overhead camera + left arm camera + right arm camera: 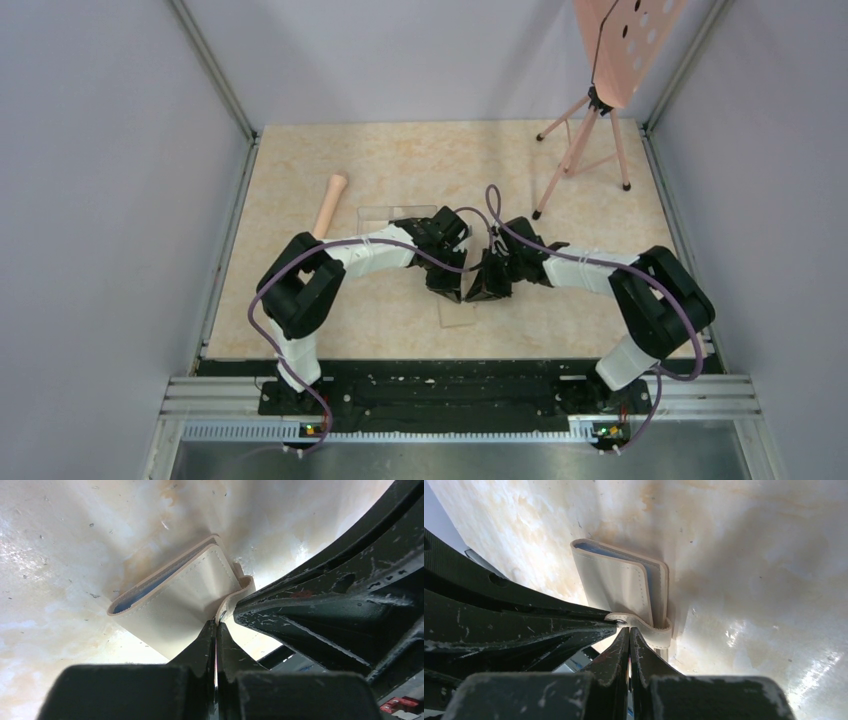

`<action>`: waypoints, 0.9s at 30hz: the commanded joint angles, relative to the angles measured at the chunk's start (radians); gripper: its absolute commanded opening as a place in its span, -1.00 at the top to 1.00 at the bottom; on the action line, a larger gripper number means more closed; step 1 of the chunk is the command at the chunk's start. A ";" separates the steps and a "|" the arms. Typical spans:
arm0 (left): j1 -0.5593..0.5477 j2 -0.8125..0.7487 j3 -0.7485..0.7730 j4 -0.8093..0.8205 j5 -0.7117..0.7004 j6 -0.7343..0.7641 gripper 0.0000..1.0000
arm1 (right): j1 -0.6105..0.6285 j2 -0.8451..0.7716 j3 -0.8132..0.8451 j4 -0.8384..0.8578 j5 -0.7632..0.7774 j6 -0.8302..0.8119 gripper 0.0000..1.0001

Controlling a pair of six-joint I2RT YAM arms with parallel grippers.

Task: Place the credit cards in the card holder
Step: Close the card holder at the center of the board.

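The card holder is a tan folding wallet (185,597) lying on the table, folded, with grey-blue lining showing at its edge. It also shows in the right wrist view (616,587). Its strap (651,630) with a metal snap is held at its end. My left gripper (216,624) is shut, its tips pinching the strap's end. My right gripper (629,630) is shut, its tips just under the strap. In the top view both grippers (447,285) (490,283) meet at the table's middle and hide part of the wallet. No credit cards are in view.
A clear plastic box (398,214) lies behind the left arm. A wooden stick (329,203) lies at the left. A tripod (585,150) with a pink board stands at the back right.
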 commanded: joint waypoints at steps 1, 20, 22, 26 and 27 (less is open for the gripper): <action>-0.005 0.013 -0.005 -0.019 0.005 0.012 1.00 | 0.029 0.024 0.052 0.025 0.007 -0.016 1.00; 0.033 -0.056 -0.058 0.051 0.061 -0.046 0.31 | 0.045 0.069 0.049 -0.077 0.086 -0.047 1.00; 0.055 -0.078 -0.096 0.122 0.110 -0.072 0.36 | 0.045 0.070 0.049 -0.076 0.083 -0.047 1.00; 0.079 -0.080 -0.136 0.185 0.169 -0.098 0.41 | 0.045 0.071 0.050 -0.075 0.080 -0.050 1.00; 0.079 -0.072 -0.138 0.192 0.177 -0.099 0.41 | 0.045 0.071 0.050 -0.074 0.078 -0.050 1.00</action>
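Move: Both closed fingertips are at the strap folded across the closed card holder. From the right hand, the snap is about 1 cm left and 1 cm below, level fore and aft. The holder's middle is some 2 cm left, 1 cm nearer the base and 1 cm below the right hand; from the left hand it is about 1 cm left, 1 cm back and 1 cm below. The clear box stands roughly 14 cm ahead and 13 cm left of the right hand, at about its height. Still shut, the right fingertips press onto the strap's snap, shifting about half a centimetre left and as much down, then hold there. The left fingertips first bear down slightly beside them at the strap's end, then open to about a third and draw off some 1 cm to the left as the wrist begins to turn a few degrees. ##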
